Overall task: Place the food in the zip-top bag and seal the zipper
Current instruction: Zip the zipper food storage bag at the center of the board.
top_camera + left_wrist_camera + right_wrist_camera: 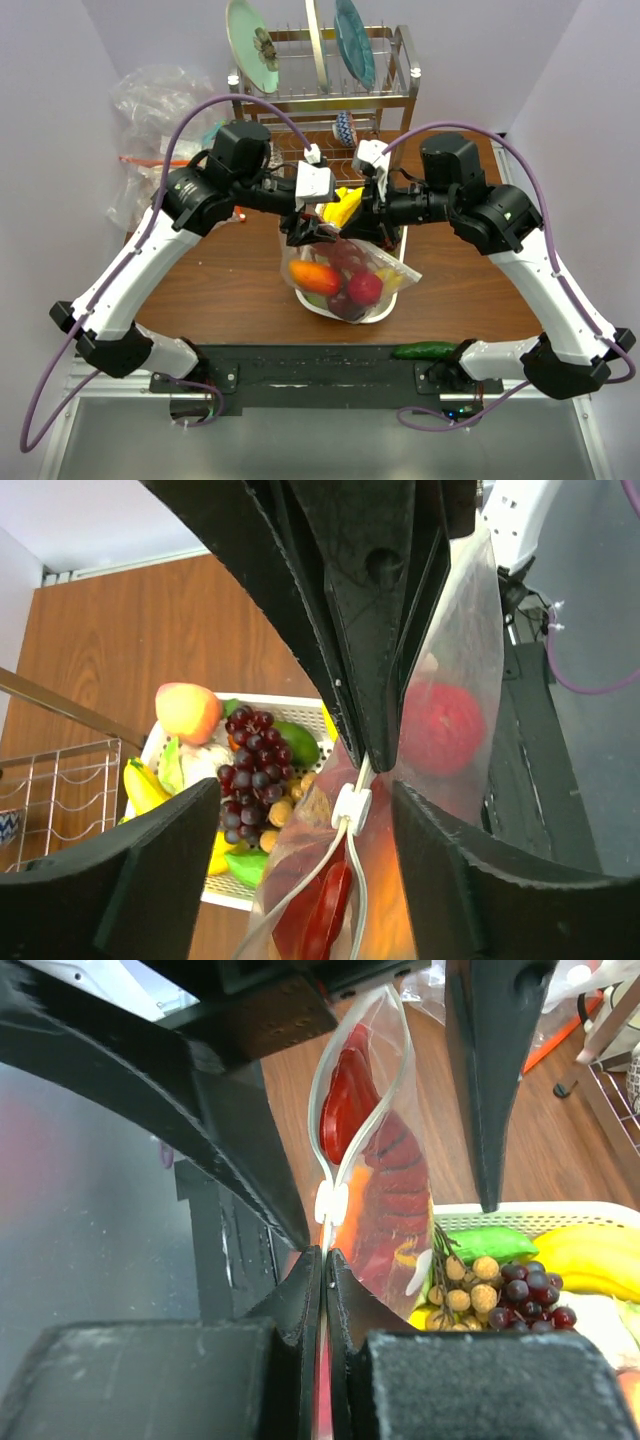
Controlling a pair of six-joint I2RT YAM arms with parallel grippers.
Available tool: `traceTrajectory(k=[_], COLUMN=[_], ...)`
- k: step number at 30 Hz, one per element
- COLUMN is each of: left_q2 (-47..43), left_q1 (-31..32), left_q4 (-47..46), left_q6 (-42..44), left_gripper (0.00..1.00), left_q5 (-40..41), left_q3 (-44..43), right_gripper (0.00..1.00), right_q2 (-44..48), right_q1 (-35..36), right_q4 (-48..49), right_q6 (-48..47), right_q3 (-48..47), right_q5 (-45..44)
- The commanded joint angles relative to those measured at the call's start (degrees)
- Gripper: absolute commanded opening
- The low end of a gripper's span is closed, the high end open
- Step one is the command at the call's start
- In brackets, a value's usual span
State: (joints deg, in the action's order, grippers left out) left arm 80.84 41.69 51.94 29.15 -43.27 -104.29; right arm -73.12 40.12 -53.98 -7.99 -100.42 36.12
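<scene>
The zip-top bag (350,275) hangs upright over the white tray (312,308) with red and orange food (364,288) inside. In the right wrist view a red lobster (395,1175) shows through the plastic. My right gripper (326,1256) is shut on the zipper edge just beside the white slider (330,1203). My left gripper (305,792) is open, its fingers (150,860) standing on either side of the slider (352,807) without touching it. Beyond the slider the zipper (318,1110) gapes open. A red apple (440,725) presses against the bag wall.
The tray (290,702) still holds dark grapes (250,770), a peach (187,710), bananas (143,785) and green pieces. A dish rack (320,95) with plates stands at the back. A bulky clear bag (150,110) lies back left. A green vegetable (425,350) lies near the front edge.
</scene>
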Motion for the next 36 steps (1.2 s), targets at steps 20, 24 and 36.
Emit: traceTrajectory(k=[20, 24, 36], left_q2=[-1.2, -1.2, -6.5], left_q1=[0.1, 0.1, 0.0], left_q4=[1.1, 1.1, -2.9], left_q6=[-1.3, -1.5, -6.1], left_gripper=[0.27, 0.19, 0.00], left_q5=[-5.1, -4.9, 7.3], left_q3=[-2.2, -2.3, 1.2], right_gripper=[0.00, 0.00, 0.00], right_q2=[0.9, 0.6, 5.3], right_q1=[0.2, 0.1, 0.1], right_q4=[2.6, 2.8, 4.8], right_q6=[-0.6, -0.5, 1.1], right_q3=[0.9, 0.8, 8.7], right_q5=[-2.9, -3.2, -18.4])
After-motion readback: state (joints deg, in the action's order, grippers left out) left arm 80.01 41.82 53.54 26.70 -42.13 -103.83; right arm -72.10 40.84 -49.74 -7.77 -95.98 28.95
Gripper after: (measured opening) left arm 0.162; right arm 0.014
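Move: The zipper slider sits almost between my open left fingertips, about 2 cm behind their midpoint, 1 cm to the right and 1 cm lower. From my right hand, already pinching the closed zip strip, the slider is about 3 cm to the left, level with it. From my left hand, the orange pepper in the hanging bag is roughly 4 cm back, 4 cm left and 12 cm below, and the red tomato 5 cm back, 6 cm right, equally low. I ease my left hand back about 1.5 cm and a touch down onto the slider, closing its fingers from wide open, with a brief loosening midway, until they pinch the slider. My right hand keeps its shut grip on the strip and creeps forward and down, about 2 cm forward in all. At the end my left hand also turns forward again, about 1 cm. ##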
